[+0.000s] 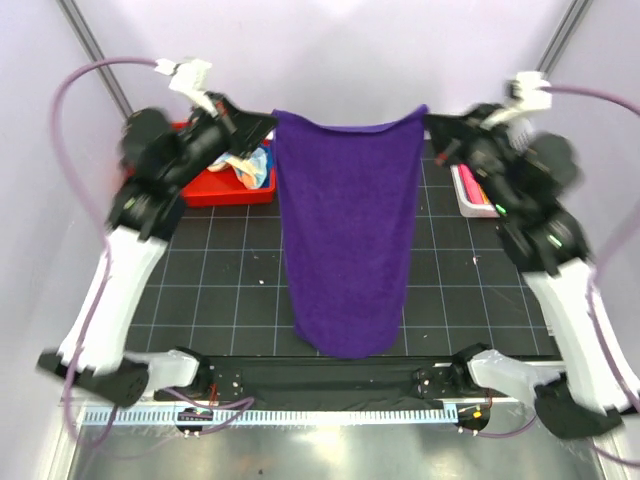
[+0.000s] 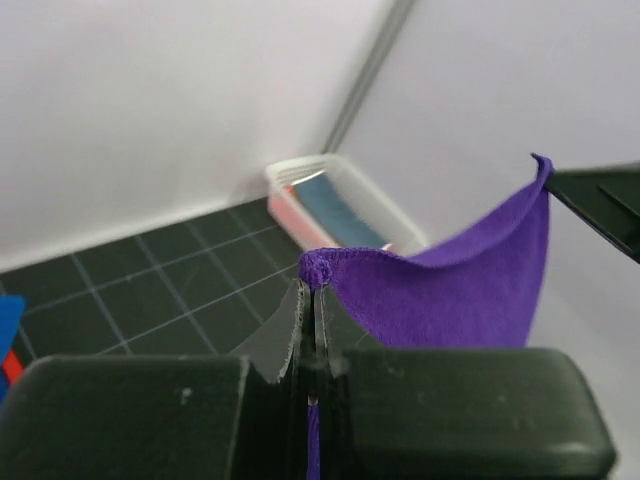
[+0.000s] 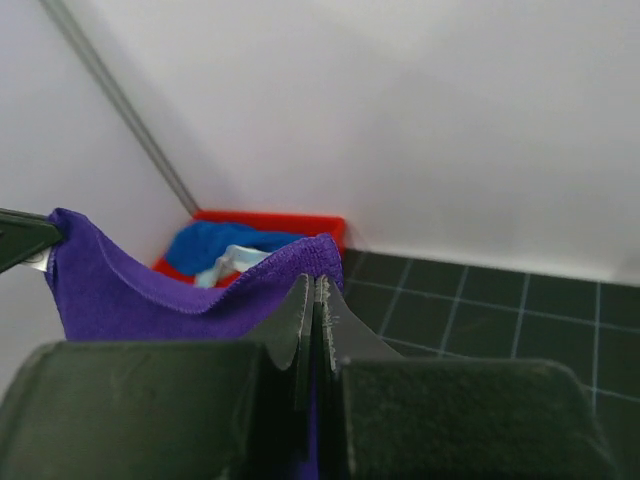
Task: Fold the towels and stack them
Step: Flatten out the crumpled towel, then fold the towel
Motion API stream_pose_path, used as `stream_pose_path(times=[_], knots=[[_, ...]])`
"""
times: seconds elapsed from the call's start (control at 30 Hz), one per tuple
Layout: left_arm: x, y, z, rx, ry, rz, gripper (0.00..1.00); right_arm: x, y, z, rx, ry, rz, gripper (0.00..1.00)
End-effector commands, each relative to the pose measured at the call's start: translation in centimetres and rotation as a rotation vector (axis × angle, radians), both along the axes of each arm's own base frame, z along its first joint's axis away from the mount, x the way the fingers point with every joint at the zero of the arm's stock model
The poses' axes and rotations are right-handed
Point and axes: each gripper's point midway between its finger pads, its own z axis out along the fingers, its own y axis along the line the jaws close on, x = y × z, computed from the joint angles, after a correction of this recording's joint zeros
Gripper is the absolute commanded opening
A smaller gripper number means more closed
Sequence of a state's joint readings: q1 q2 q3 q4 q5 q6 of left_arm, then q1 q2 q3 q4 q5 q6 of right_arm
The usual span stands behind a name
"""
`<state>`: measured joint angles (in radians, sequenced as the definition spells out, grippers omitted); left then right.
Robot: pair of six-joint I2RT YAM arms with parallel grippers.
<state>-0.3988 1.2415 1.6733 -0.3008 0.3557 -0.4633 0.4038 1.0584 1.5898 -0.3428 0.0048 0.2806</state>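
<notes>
A purple towel (image 1: 348, 230) hangs stretched between both arms, high over the black grid mat, its lower edge near the front rail. My left gripper (image 1: 268, 122) is shut on the towel's top left corner; in the left wrist view that gripper (image 2: 313, 292) pinches the purple towel (image 2: 460, 290). My right gripper (image 1: 432, 122) is shut on the top right corner, and in the right wrist view it (image 3: 315, 290) clamps the purple towel (image 3: 150, 290). More towels, blue and pale (image 1: 248, 165), lie in the red bin. Folded pink and blue towels (image 1: 470, 188) sit in the white basket.
The red bin (image 1: 215, 190) stands at the back left of the mat, partly behind my left arm. The white mesh basket (image 1: 462, 205) stands at the back right, also seen as the basket (image 2: 335, 205) in the left wrist view. White walls close the back and sides.
</notes>
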Motion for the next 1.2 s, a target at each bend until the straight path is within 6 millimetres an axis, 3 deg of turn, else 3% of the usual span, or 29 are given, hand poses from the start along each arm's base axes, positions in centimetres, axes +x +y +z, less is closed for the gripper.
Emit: stream_pose_path(times=[0.0, 0.03, 0.07, 0.1, 0.13, 0.17, 0.23, 0.27, 0.3, 0.33, 0.37, 0.43, 0.47, 0.5, 0.63, 0.83, 0.9, 0.97, 1.0, 1.03, 1.17], knots=[[8.3, -1.3, -7.0, -0.019, 0.152, 0.009, 0.0, 8.6, -0.8, -5.4, -0.028, 0.081, -0.112, 0.01], [11.3, -1.6, -11.0, 0.002, 0.22, 0.027, 0.0, 12.4, -0.5, -10.0, -0.044, 0.175, -0.127, 0.01], [13.1, -1.7, -11.8, -0.007, 0.212, 0.037, 0.0, 14.0, 0.1, -11.0, -0.026, 0.182, -0.087, 0.01], [14.6, -1.8, -13.3, -0.007, 0.232, 0.039, 0.0, 16.2, -0.5, -13.3, -0.027, 0.219, -0.106, 0.01], [16.6, -1.4, -15.0, -0.011, 0.256, 0.051, 0.0, 19.0, -0.4, -17.7, -0.037, 0.298, -0.119, 0.01], [19.4, -1.9, -18.4, -0.008, 0.314, 0.05, 0.0, 20.8, -0.4, -19.0, -0.019, 0.295, -0.118, 0.01], [22.3, -2.4, -20.9, -0.013, 0.332, 0.032, 0.0, 23.7, -1.0, -21.3, -0.004, 0.311, -0.131, 0.01], [23.8, -2.4, -20.3, -0.025, 0.305, 0.025, 0.0, 26.2, -0.7, -25.5, -0.015, 0.371, -0.134, 0.01], [26.0, -2.7, -24.6, -0.023, 0.366, 0.022, 0.0, 27.7, -0.6, -25.1, -0.011, 0.354, -0.135, 0.01], [27.1, -2.7, -25.6, -0.033, 0.375, 0.026, 0.0, 29.1, -0.7, -26.6, -0.012, 0.366, -0.14, 0.01], [29.1, -2.5, -27.6, -0.043, 0.391, 0.03, 0.0, 30.5, -0.4, -30.0, -0.019, 0.412, -0.138, 0.01], [30.6, -2.7, -28.7, -0.079, 0.399, 0.019, 0.0, 32.3, -0.4, -30.8, -0.003, 0.403, -0.144, 0.01], [31.5, -2.4, -28.1, -0.091, 0.381, 0.022, 0.0, 33.2, -0.4, -33.1, -0.005, 0.434, -0.15, 0.01], [32.3, -2.4, -30.1, -0.091, 0.407, 0.026, 0.0, 33.7, -0.5, -33.1, 0.001, 0.428, -0.159, 0.01], [34.2, -1.1, -31.2, -0.094, 0.391, 0.093, 0.0, 35.0, -1.2, -34.4, 0.011, 0.417, -0.198, 0.01], [35.2, 1.3, -30.0, -0.138, 0.331, 0.147, 0.0, 36.2, -1.3, -33.2, 0.025, 0.354, -0.202, 0.01], [35.6, 1.5, -29.7, -0.139, 0.329, 0.144, 0.0, 36.6, -1.6, -32.1, 0.033, 0.33, -0.21, 0.01], [36.3, 1.3, -29.1, -0.142, 0.314, 0.127, 0.0, 37.2, -1.7, -32.7, 0.032, 0.344, -0.212, 0.01], [36.4, 1.1, -29.4, -0.139, 0.324, 0.117, 0.0, 37.8, -1.6, -31.6, 0.035, 0.326, -0.208, 0.01], [36.6, 1.1, -29.4, -0.14, 0.322, 0.113, 0.01, 38.0, -1.6, -32.6, 0.03, 0.347, -0.209, 0.01], [37.2, 1.1, -29.6, -0.147, 0.315, 0.099, 0.06, 38.6, -1.5, -33.0, 0.031, 0.347, -0.207, 0.01]])
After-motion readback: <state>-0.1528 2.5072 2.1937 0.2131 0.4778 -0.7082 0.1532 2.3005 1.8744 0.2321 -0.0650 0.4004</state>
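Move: I hold the purple towel by its two upper corners, high over the table. The far edge I am taking it to is some 42 cm ahead of each hand and about 50 cm below. Its lower hem hangs slightly behind, roughly 22 cm back and 14 cm inward of each hand, near table height. The red bin is about 28 cm ahead and 29 cm left of my left hand; the white basket is about 29 cm ahead and 36 cm right of my right hand. I keep both corners pinched and fling the towel forward and down together, some 35 cm out towards the far edge and about 40 cm down, tipping my fingers down nearly 40 degrees on the way. Then, still easing a few centimetres farther out, I lift both hands 7 to 9 cm and level the wrists partway back, holding the top edge stretched between them. ##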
